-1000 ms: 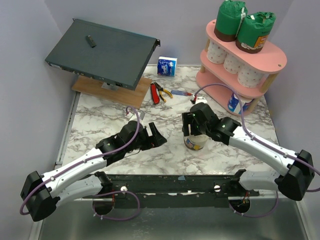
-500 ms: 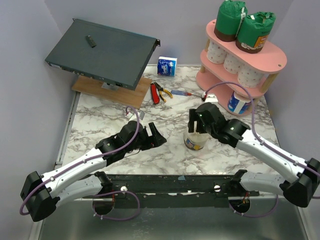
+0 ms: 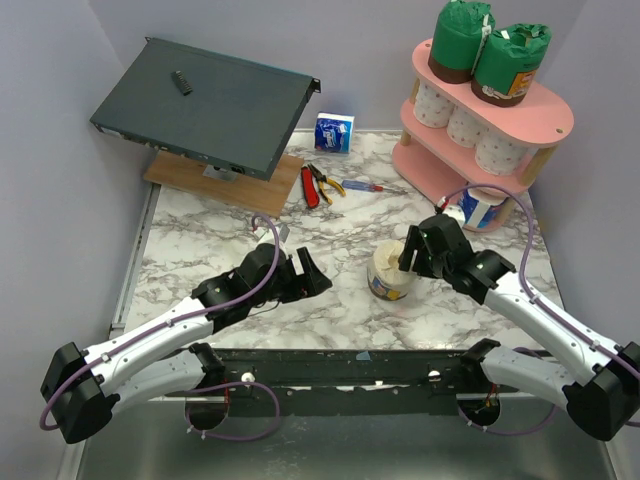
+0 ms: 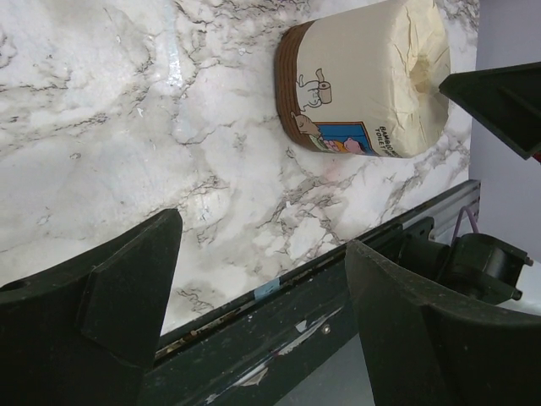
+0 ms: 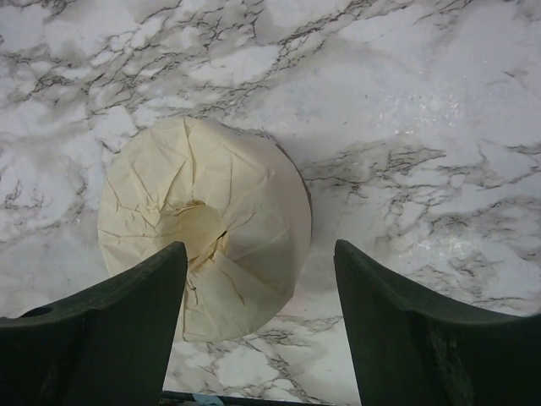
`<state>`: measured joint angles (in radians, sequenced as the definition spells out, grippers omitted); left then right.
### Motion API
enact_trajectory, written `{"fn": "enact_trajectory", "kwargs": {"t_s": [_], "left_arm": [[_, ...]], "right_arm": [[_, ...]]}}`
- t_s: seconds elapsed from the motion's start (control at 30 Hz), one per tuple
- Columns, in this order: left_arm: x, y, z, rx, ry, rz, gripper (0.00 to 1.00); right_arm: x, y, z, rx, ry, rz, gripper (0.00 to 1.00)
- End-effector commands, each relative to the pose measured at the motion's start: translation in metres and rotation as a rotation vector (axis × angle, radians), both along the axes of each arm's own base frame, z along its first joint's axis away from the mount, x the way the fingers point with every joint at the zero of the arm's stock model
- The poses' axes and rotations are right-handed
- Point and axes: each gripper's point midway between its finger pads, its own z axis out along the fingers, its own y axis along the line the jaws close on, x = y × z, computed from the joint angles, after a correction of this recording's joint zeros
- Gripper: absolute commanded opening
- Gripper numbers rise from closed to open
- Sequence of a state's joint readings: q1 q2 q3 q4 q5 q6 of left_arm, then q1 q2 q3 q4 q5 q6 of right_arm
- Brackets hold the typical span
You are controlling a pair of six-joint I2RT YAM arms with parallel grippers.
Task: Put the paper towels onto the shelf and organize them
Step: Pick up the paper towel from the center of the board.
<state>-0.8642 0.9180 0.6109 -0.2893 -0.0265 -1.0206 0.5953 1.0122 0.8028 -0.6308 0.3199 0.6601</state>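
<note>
A cream-wrapped toilet paper roll (image 3: 388, 272) stands on end on the marble table, and in the left wrist view this cream roll (image 4: 363, 85) shows a brown band and a printed label. My right gripper (image 3: 408, 257) hangs open over its right edge. From the right wrist, the cream roll (image 5: 203, 228) lies under the left finger, clear of the right one, with the gripper (image 5: 258, 254) holding nothing. My left gripper (image 3: 305, 275) is open and empty to the roll's left, as its own view (image 4: 262, 241) confirms. The pink shelf (image 3: 555, 115) holds two green rolls (image 3: 460, 40) on top, white rolls (image 3: 465, 125) in the middle and a blue-and-white roll (image 3: 480, 210) at the bottom.
A blue-and-white pack (image 3: 334, 132) lies at the back of the table. Red-handled pliers (image 3: 315, 185) lie beside a wooden board (image 3: 220, 180) that carries a tilted dark grey metal box (image 3: 205, 105). Walls close in the left, back and right sides.
My right gripper has moved from over the cream roll towards its right edge, leaving most of the roll's top in view. The roll and the left arm have not moved.
</note>
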Motion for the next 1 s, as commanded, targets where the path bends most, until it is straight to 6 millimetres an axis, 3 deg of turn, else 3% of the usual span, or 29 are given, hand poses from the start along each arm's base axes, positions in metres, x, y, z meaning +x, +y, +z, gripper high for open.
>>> {"fn": "enact_trajectory", "kwargs": {"t_s": [0.0,0.17,0.57,0.7,0.97], "left_arm": [[-0.003,0.002,0.000,0.001,-0.011,-0.015,0.82],[-0.004,0.003,-0.003,0.001,-0.011,-0.013,0.82],[-0.004,0.003,-0.006,0.012,-0.007,-0.016,0.82],[-0.004,0.003,-0.005,0.009,-0.009,-0.016,0.83],[-0.004,0.001,-0.008,0.011,-0.003,-0.023,0.83]], "right_arm": [[-0.003,0.008,-0.011,0.035,0.030,0.011,0.72],[0.003,0.001,-0.020,0.018,0.013,-0.022,0.66],[0.011,0.009,-0.035,0.056,0.034,-0.027,0.56],[0.010,0.013,-0.030,0.079,0.029,-0.017,0.42],[0.006,0.016,-0.003,0.111,0.019,0.000,0.29]]}}
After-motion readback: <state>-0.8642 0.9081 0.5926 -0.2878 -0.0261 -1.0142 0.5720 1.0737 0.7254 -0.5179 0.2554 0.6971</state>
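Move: The paper towel roll stands upright just left of the right hand: its middle is about 5 cm left, level with the hand fore and aft, and some 7 cm lower. The screwdriver lies roughly 22 cm ahead and 11 cm left of that hand; the blue roll on the bottom shelf is about 15 cm ahead and 16 cm right. From the left hand the paper towel roll is some 15 cm right and 4 cm ahead. The right hand brings its fingers astride the right-hand wall of the paper towel roll, one at the core hole and one outside, and pinches the wall between them. It gets there by sinking about 3 cm, then easing about 1 cm left as the fingers close from wide to roughly half that gap, the wrist barely turning. ##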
